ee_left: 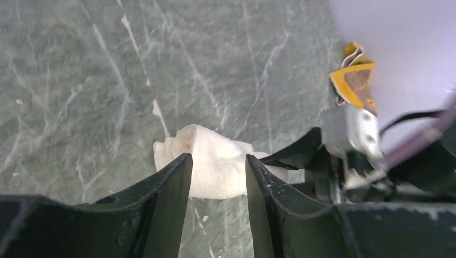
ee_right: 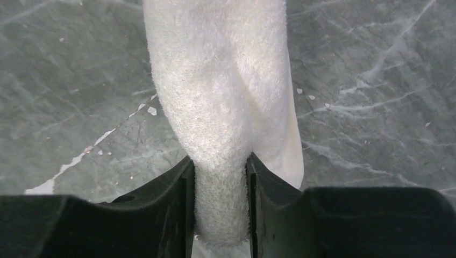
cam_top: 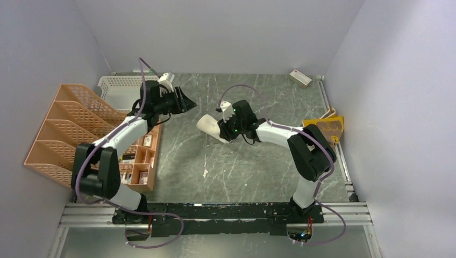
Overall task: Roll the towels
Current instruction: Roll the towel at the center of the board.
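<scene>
An off-white towel [cam_top: 208, 127], rolled into a short fat roll, lies in the middle of the table. My right gripper [cam_top: 222, 130] is shut on one end of it. In the right wrist view the roll [ee_right: 220, 80] runs away from the gripper [ee_right: 220, 161], squeezed between the two fingers. My left gripper [cam_top: 185, 104] hangs above the table to the left of the roll, open with nothing between its fingers; in its own view [ee_left: 218, 157] the roll [ee_left: 209, 161] shows through the gap, farther off. A yellow-rimmed thing with a brown middle leans at the right edge [ee_left: 355, 80].
A peach file rack [cam_top: 59, 129] and a compartment tray [cam_top: 141, 161] stand at the left, with a white basket [cam_top: 115, 86] behind them. A small white-and-red box [cam_top: 300, 78] lies at the back right. Walls close in both sides.
</scene>
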Robot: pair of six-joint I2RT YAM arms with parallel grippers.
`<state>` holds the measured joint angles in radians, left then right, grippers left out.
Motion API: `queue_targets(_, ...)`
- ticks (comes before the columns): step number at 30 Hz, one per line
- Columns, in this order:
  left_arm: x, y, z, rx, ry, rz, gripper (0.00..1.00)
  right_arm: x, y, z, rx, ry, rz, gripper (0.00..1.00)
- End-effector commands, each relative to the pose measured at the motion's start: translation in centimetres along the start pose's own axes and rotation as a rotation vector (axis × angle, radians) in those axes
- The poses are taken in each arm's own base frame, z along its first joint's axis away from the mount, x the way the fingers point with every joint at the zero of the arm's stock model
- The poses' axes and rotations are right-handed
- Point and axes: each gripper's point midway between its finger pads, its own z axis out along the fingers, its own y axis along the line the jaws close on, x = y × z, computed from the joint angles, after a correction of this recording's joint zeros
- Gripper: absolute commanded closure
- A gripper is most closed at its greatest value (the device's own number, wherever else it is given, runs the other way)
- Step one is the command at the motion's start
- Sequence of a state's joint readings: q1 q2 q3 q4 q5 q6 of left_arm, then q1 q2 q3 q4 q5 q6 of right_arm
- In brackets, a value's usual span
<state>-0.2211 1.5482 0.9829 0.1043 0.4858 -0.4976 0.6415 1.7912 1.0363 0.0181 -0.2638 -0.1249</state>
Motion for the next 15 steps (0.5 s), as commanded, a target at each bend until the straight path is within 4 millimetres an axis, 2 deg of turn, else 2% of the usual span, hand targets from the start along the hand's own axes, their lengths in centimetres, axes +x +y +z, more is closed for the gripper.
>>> queue_targets(1, -0.2, -1.3, -2.0, -0.007, -0.031, -0.011, 0.47, -1.6, 1.2, -1.0, -0.192, -0.069, 0.172, 0.68)
queue_targets(3, 1.1, -1.3, -2.6, -0.001, -0.029, -0.038, 0.45, -1.9, 1.1, -1.2, -0.257, -0.084, 0.242, 0.68)
queue_targets(4, 1.8, -1.3, -2.9, 0.004, -0.027, -0.053, 0.41, -2.1, 0.9, -1.4, -0.287, -0.095, 0.283, 0.68)
queue_targets(5, 3.3, -1.0, -3.1, 0.005, -0.010, -0.071, 0.37, -2.4, 0.7, -1.6, -0.321, -0.115, 0.320, 0.67)
queue_targets(6, 4.1, -1.0, -3.1, 0.006, -0.002, -0.080, 0.23, -2.6, 0.2, -1.9, -0.348, -0.139, 0.365, 0.67)
queue_targets(7, 5.0, -0.8, -3.2, -0.004, 0.005, -0.090, 0.18, -2.8, -0.1, -2.2, -0.380, -0.158, 0.410, 0.67)
queue_targets(9, 6.5, -0.9, -3.1, -0.006, 0.009, -0.114, 0.02, -2.9, -0.6, -2.5, -0.441, -0.183, 0.495, 0.67)
queue_targets(12, 7.8, -1.3, -2.6, -0.005, -0.003, -0.159, 0.00, -2.9, -1.4, -2.6, -0.501, -0.208, 0.603, 0.66)
queue_targets(15, 8.4, -1.7, -1.1, -0.009, -0.009, -0.181, 0.00, -2.4, -1.7, -1.9, -0.496, -0.181, 0.647, 0.66)
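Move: The rolled white towel's middle lies roughly 9 cm back and 9 cm to the right of the empty left hand, some 12 cm below it. From that hand, the white basket stands about 28 cm left and 5 cm farther out, and the peach organizer roughly 40 cm left and 13 cm back, both well below. The right hand already grips the towel's near right end, the roll's middle being about 6 cm left, 3 cm ahead and slightly lower. The empty left hand lifts a touch, then draws back about 9 cm and sinks beside the towel's left side, ending some 6 cm lower, while its fingers spread from half to wide open and its wrist tips down. Meanwhile the right hand keeps its pinch on the near right end and carries it only 2 cm or so each forward, right and up, rolling its wrist clockwise as seen from behind the hand so that the fingers end up pointing flatter and more to the left, a turn of some 40 degrees. ##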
